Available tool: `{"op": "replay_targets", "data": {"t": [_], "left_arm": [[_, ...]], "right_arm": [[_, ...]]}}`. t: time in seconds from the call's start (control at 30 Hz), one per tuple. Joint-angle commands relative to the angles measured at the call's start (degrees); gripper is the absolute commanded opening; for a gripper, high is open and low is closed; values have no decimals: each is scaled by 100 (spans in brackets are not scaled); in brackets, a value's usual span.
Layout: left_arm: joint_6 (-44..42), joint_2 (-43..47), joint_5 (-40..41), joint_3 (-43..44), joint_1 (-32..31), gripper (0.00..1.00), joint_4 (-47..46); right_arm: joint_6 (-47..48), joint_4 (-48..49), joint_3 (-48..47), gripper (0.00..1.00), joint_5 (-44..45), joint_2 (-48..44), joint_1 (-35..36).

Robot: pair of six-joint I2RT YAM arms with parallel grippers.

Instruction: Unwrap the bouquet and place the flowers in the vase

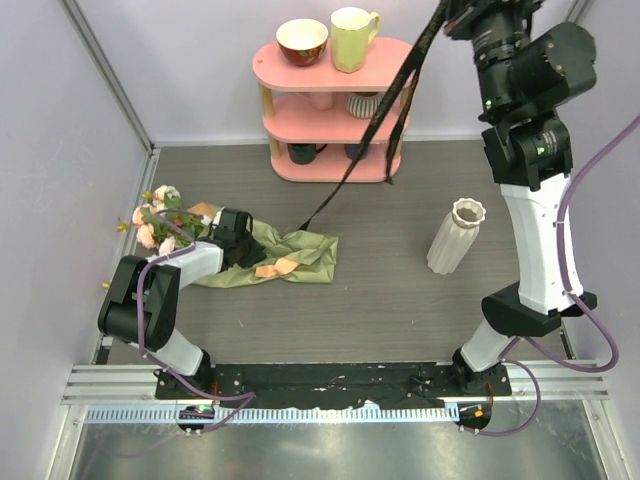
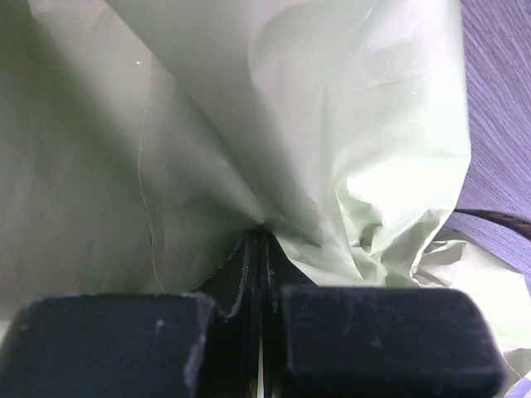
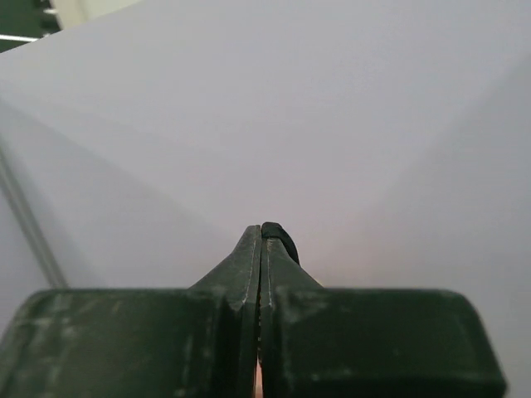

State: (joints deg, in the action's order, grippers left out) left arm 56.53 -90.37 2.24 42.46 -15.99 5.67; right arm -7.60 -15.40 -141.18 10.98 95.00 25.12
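Observation:
The bouquet lies on the table at the left, its olive-green paper [image 1: 295,255] crumpled and spread, tan-orange inside showing. The flowers [image 1: 160,215], pink and cream roses, stick out at its far-left end. My left gripper [image 1: 245,250] is shut on a fold of the green paper [image 2: 290,124], pinched at the fingertips [image 2: 262,239]. The black ribbon [image 1: 370,140] runs taut from the bouquet up to my right gripper [image 1: 452,12], raised high at the top right. That gripper [image 3: 262,232] is shut on the ribbon [image 3: 284,238]. The white ribbed vase [image 1: 455,237] stands upright at the right.
A pink three-tier shelf [image 1: 385,55] stands at the back centre, with a bowl [image 1: 302,41] and a pale yellow mug [image 1: 352,38] on top and cups on the lower tiers. The ribbon crosses in front of it. Grey walls close in the left and back.

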Motion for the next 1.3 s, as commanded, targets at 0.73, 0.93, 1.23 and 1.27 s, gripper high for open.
{"op": "replay_targets", "data": {"t": [0.73, 0.93, 1.23, 1.27], "left_arm": [[-266, 124, 31, 70, 61, 0, 654], [-327, 423, 57, 157, 61, 0, 751], [-406, 792, -206, 333, 52, 0, 778], [-415, 854, -206, 342, 61, 0, 734]], "right_arm": [[-638, 827, 1978, 1, 228, 98, -3136], [-664, 1452, 4062, 1, 448, -96, -3215], [-1059, 1751, 6005, 1, 536, -342, -3295], [-1147, 1751, 6276, 1, 554, -359, -3303]]}}
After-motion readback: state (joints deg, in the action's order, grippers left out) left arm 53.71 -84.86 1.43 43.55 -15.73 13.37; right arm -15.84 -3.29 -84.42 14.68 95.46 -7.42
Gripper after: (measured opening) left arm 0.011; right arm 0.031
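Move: The black ribbon is already in my right fingers, high up. It goes to the clear table at the back right, about 14 cm ahead, 25 cm right and some 69 cm below. The vase stands about 6 cm back and 12 cm right, 59 cm below; the shelf is 27 cm ahead and 17 cm left, 50 cm below. My left hand, at the wrap, has that clear spot roughly 18 cm ahead and 61 cm to its right, about 2 cm below. Keeping the ribbon pinched, I swing my right hand about 25 cm right and then forward, away from the bouquet, before sinking some 40 cm towards the clear table beyond the vase, tipping the fingers down about 45 degrees while turning clockwise. My left hand stays shut at the wrap, then late eases up and back a couple of centimetres. ##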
